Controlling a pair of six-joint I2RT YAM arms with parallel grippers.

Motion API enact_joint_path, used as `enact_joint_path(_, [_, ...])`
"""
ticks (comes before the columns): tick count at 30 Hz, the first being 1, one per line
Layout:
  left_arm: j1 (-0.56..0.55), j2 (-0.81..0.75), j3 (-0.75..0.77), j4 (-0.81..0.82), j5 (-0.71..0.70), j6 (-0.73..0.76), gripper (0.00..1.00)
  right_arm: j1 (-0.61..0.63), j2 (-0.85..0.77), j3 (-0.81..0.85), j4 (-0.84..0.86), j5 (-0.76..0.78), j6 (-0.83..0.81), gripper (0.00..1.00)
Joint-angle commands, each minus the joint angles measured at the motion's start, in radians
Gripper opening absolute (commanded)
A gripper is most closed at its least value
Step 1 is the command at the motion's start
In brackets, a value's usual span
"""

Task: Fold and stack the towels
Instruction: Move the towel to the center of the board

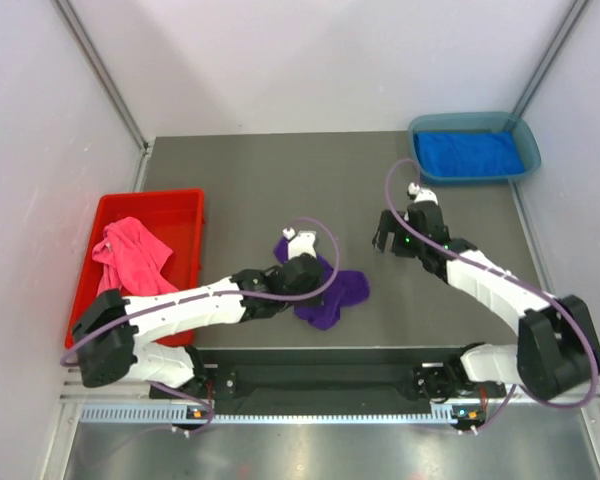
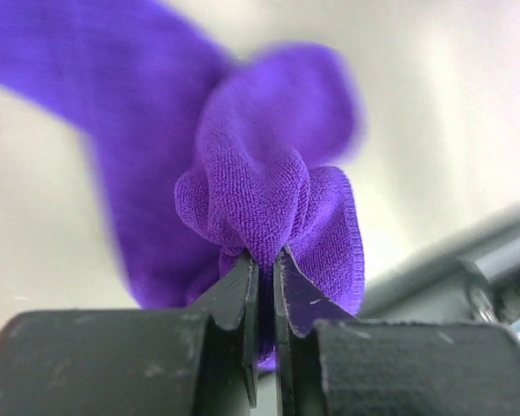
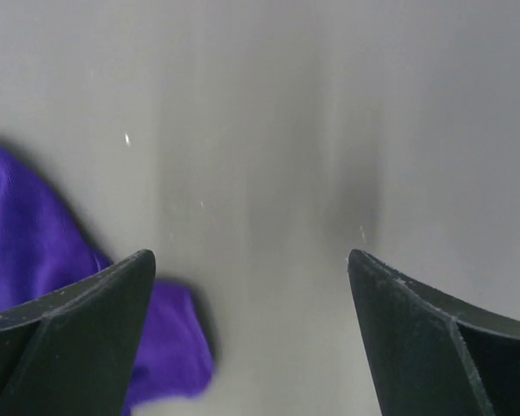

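Note:
A purple towel (image 1: pixel 338 292) lies crumpled on the dark table, near the front middle. My left gripper (image 1: pixel 308 280) is raised above the table, shut on a bunched fold of the purple towel (image 2: pixel 260 182), which is pinched between the jaws of the left gripper (image 2: pixel 266 256). My right gripper (image 1: pixel 385 242) hovers open to the right of it with nothing between its fingers. In the right wrist view the right gripper (image 3: pixel 251 260) is over bare table, with an end of the purple towel (image 3: pixel 35 234) at the left. A pink towel (image 1: pixel 130 255) lies in a heap. A royal blue towel (image 1: pixel 468 153) lies folded flat.
A red bin (image 1: pixel 175 205) at the left edge holds the pink towel. A teal tray (image 1: pixel 520 130) at the back right corner holds the royal blue towel. White walls close in the table on the left, back and right.

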Motion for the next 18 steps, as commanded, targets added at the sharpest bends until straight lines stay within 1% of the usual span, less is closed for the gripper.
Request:
enact_joint_path(1, [0.136,0.027,-0.016,-0.018,0.027,-0.042,0.0,-0.001,-0.104,-0.078,0.024,-0.004,0.048,0.9])
enact_joint_path(2, [0.161,0.034,-0.039,-0.005,0.064,-0.042,0.0,0.001,-0.13,-0.12,0.027,-0.015,0.056,0.89])
enact_joint_path(4, [0.204,0.037,-0.059,0.001,0.084,-0.042,0.0,0.027,-0.152,-0.154,0.029,-0.013,0.081,0.86])
enact_joint_path(5, [0.211,0.038,-0.076,0.005,0.098,-0.042,0.05,0.037,-0.17,-0.181,0.03,-0.012,0.09,0.82])
enact_joint_path(6, [0.214,0.038,-0.083,0.008,0.104,-0.041,0.06,0.05,-0.177,-0.194,0.041,-0.012,0.099,0.79])
enact_joint_path(7, [0.214,0.04,-0.088,0.012,0.112,-0.038,0.07,0.076,-0.183,-0.203,0.047,-0.01,0.114,0.74])
enact_joint_path(10, [0.214,0.047,-0.088,-0.008,0.127,-0.036,0.15,0.135,-0.186,-0.217,0.052,0.017,0.137,0.71])
enact_joint_path(11, [0.214,0.044,-0.085,-0.011,0.127,-0.032,0.24,0.146,-0.187,-0.226,0.055,0.022,0.144,0.71])
enact_joint_path(12, [0.214,0.041,-0.082,-0.021,0.128,-0.025,0.28,0.154,-0.189,-0.233,0.072,0.021,0.157,0.71])
enact_joint_path(14, [0.214,0.023,-0.048,-0.048,0.121,0.004,0.34,0.165,-0.201,-0.259,0.086,0.021,0.173,0.69])
enact_joint_path(15, [0.214,0.017,-0.033,-0.067,0.119,0.017,0.39,0.163,-0.203,-0.267,0.093,0.021,0.183,0.68])
enact_joint_path(18, [0.212,-0.003,0.036,-0.117,0.098,0.067,0.42,0.171,-0.22,-0.293,0.121,-0.025,0.199,0.64])
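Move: The held purple towel is to be set down on the board about 6 cm left and 3 cm ahead of the left hand, some 9 cm below it. The towel's spread-out middle lies about 5 cm ahead and 1 cm left of this hand, and the board's near edge runs roughly 10 cm back, straight behind. From the right hand, the towel's right flap lies about 8 cm back and 8 cm left, some 8 cm below. The purple towel's bunched part, still pinched, is carried left about 6 cm and down 5, with a little forward, by the left hand, which turns slightly counter-clockwise and tips down. Staying low there, the left fingers open nearly halfway around the cloth. The open right hand draws back 8 cm and sinks 4 towards the right flap, its fingers partly closing on nothing. ##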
